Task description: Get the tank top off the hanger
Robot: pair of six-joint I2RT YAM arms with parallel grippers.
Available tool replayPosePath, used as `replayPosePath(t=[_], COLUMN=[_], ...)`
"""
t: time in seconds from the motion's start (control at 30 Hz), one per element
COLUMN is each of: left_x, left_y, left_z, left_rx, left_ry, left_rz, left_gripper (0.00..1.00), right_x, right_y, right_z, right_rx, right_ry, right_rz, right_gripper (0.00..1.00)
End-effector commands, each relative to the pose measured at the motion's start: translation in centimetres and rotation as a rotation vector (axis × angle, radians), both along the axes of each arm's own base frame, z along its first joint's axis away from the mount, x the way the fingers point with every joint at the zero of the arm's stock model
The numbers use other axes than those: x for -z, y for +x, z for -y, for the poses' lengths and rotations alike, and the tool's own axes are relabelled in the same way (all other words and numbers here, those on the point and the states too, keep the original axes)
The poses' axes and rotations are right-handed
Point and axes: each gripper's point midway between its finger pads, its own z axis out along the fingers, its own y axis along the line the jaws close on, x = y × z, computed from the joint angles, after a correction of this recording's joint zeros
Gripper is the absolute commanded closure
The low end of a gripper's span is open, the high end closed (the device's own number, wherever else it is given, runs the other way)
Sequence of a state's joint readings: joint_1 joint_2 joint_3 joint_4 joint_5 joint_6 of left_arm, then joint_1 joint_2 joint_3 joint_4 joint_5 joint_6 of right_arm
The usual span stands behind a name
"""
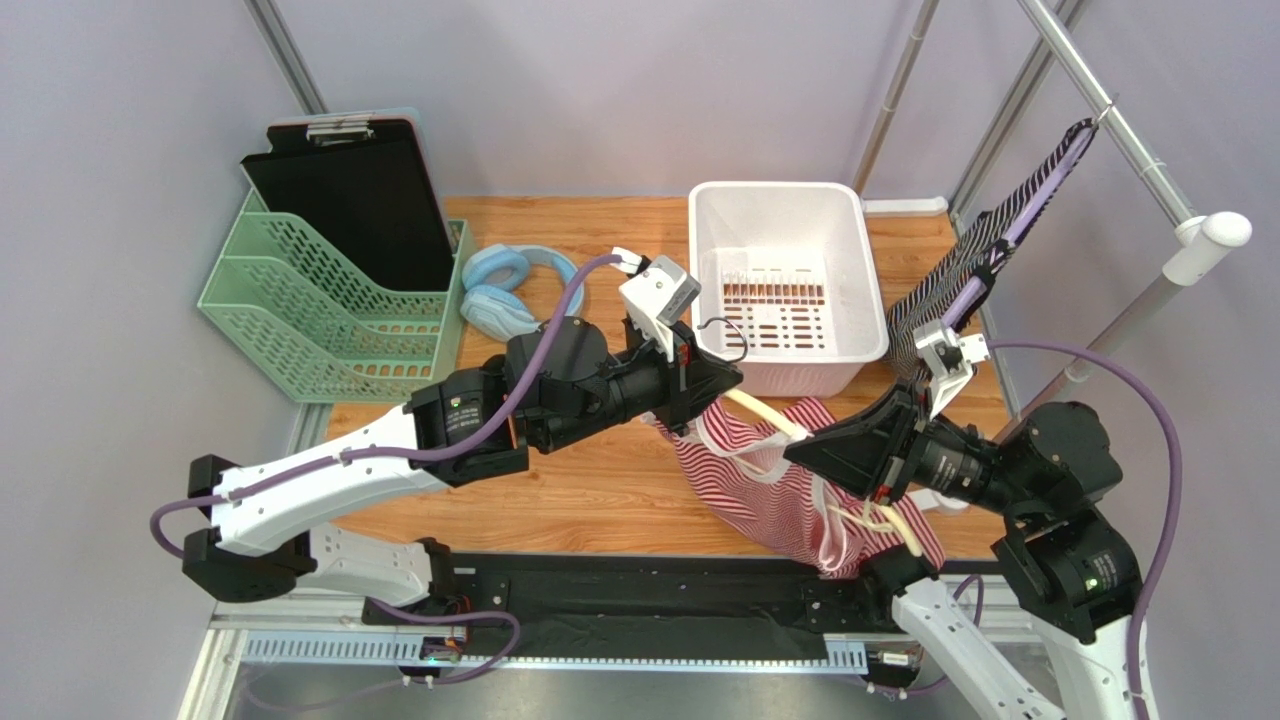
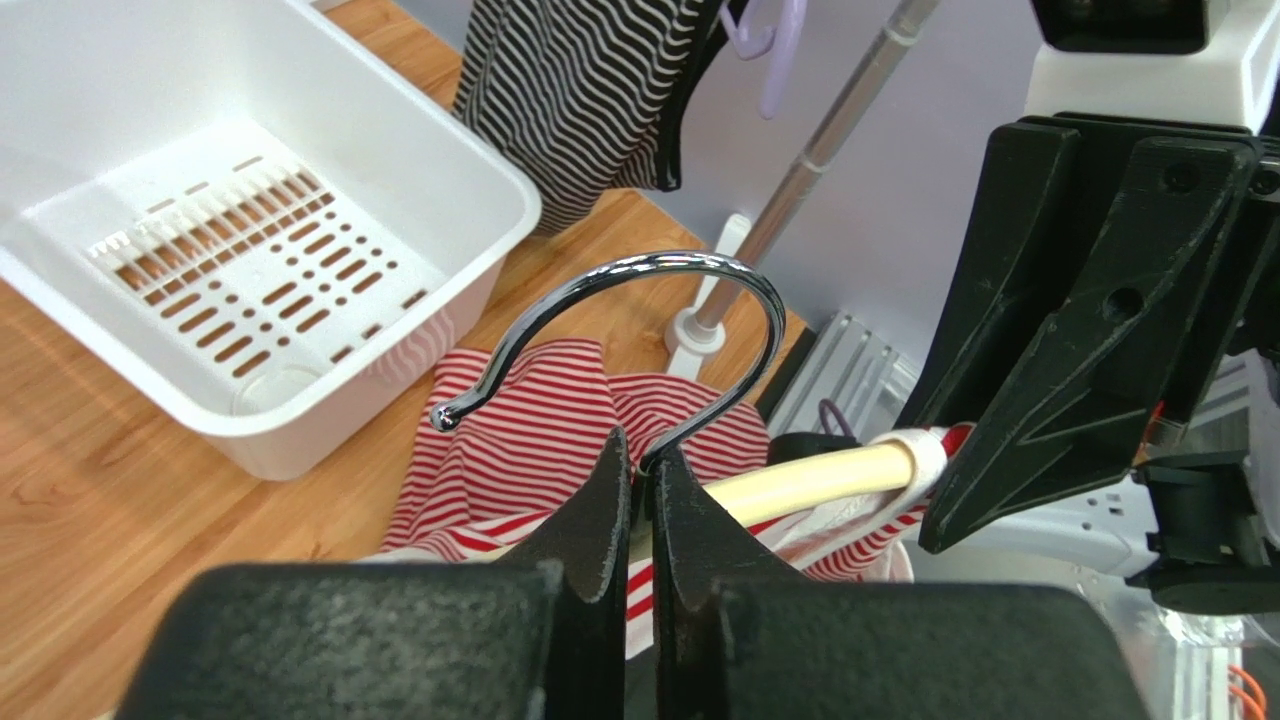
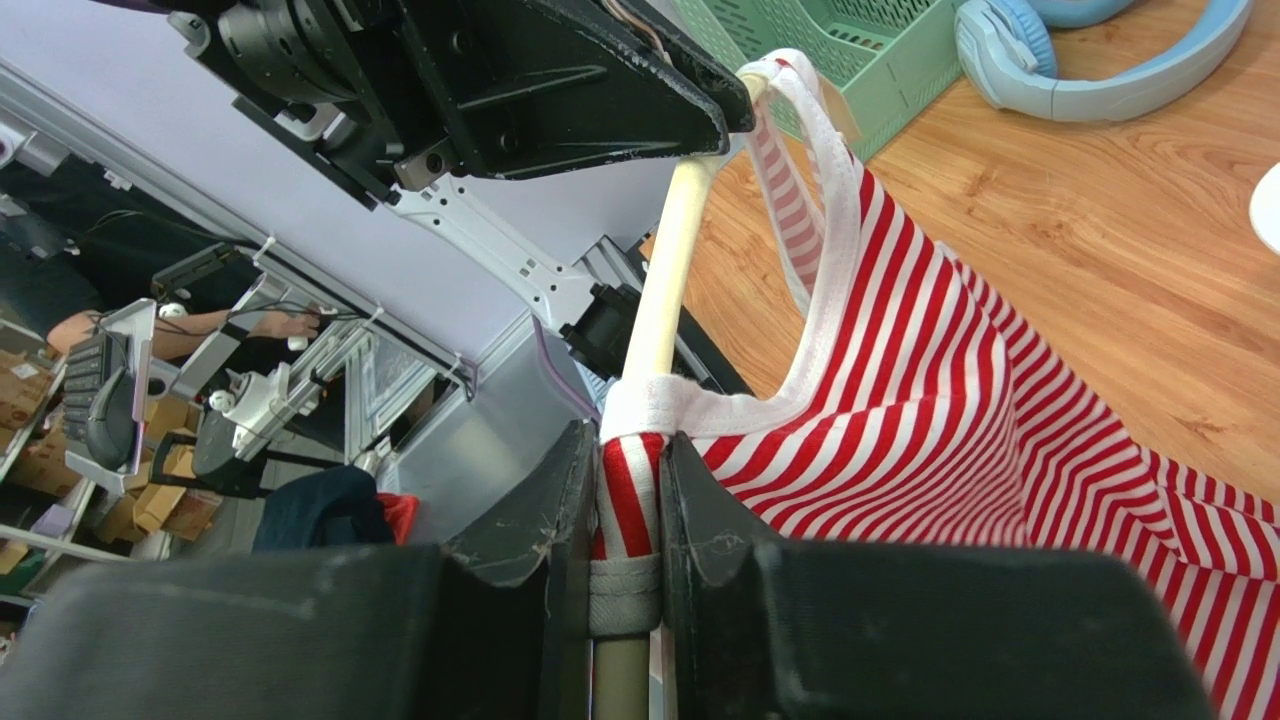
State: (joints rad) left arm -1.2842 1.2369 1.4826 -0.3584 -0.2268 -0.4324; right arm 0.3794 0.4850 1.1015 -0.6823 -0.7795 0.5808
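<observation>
A red-and-white striped tank top [image 1: 751,483] hangs from a hanger with a cream bar [image 1: 766,413] and droops onto the wooden table. My left gripper [image 2: 643,458] is shut on the neck just under the hanger's chrome hook [image 2: 661,285], near the bar's middle. My right gripper [image 3: 628,465] is shut on the tank top's strap [image 3: 639,495], where it wraps the hanger bar [image 3: 669,255] on one side. In the top view the left gripper [image 1: 732,383] and right gripper [image 1: 804,446] face each other across the hanger.
A white perforated bin [image 1: 784,203] stands at the back centre. A green file tray [image 1: 323,308] with a black clipboard [image 1: 353,180] is at the back left, blue headphones [image 1: 511,288] beside it. A black-and-white striped garment [image 1: 977,255] hangs from the rack on the right.
</observation>
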Motion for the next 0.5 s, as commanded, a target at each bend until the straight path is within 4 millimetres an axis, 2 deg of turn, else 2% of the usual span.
replayPosePath(t=[0.0, 0.07, 0.13, 0.2, 0.23, 0.27, 0.33, 0.37, 0.47], left_x=[-2.6, -2.2, -2.1, -2.4, -2.5, -2.6, -3.1, -3.8, -4.7], left_y=[1.7, 2.9, 3.7, 4.0, 4.2, 4.3, 4.9, 5.0, 5.5], left_z=[-1.5, -3.0, -4.1, -4.8, -5.2, -5.5, -6.7, -7.1, -8.2], left_rx=[-0.134, -0.230, -0.294, -0.323, -0.343, -0.353, -0.407, -0.420, -0.466], left_ry=[-0.079, -0.055, -0.040, -0.045, -0.034, -0.031, -0.019, -0.022, -0.018], left_rz=[-0.032, -0.042, -0.038, -0.030, -0.016, -0.013, -0.004, 0.008, 0.022], left_gripper=[1.00, 1.00, 1.00, 1.00, 1.00, 1.00, 1.00, 1.00, 1.00], right_x=[-1.9, -0.9, -0.1, 0.3, 0.7, 0.9, 1.2, 1.4, 1.3], right_y=[-0.1, 0.7, 1.8, 2.5, 3.3, 3.7, 4.3, 4.8, 5.5], right_z=[-0.2, -0.5, -0.6, -0.7, -0.6, -0.5, 0.0, 0.1, 0.9], right_rx=[-0.025, -0.024, -0.001, 0.023, 0.049, 0.065, 0.108, 0.117, 0.178], right_ry=[0.025, -0.008, -0.035, -0.046, -0.066, -0.082, -0.122, -0.147, -0.194], right_rz=[0.088, 0.036, -0.002, -0.025, -0.033, -0.040, -0.055, -0.047, -0.040], right_gripper=[0.98, 0.94, 0.94, 0.87, 0.79, 0.61, 0.46, 0.34, 0.23])
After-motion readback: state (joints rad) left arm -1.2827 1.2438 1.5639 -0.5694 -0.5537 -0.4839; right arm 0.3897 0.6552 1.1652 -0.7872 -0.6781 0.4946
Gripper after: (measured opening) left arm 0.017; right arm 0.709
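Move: The left hand already grips the hanger just under its hook, and the right still pinches the hanger's arm and the strap. The tank top's middle hangs about 12 cm straight below the right hand; from the left it is roughly 6 cm back, 6 cm right and 14 cm down. The white basket stands some 25 cm ahead and 12 cm right of the left hand, 30 cm below. The right hand eases 4 cm forward and opens off the hanger; the left carries it left-forward, turning 20° counter-clockwise. ##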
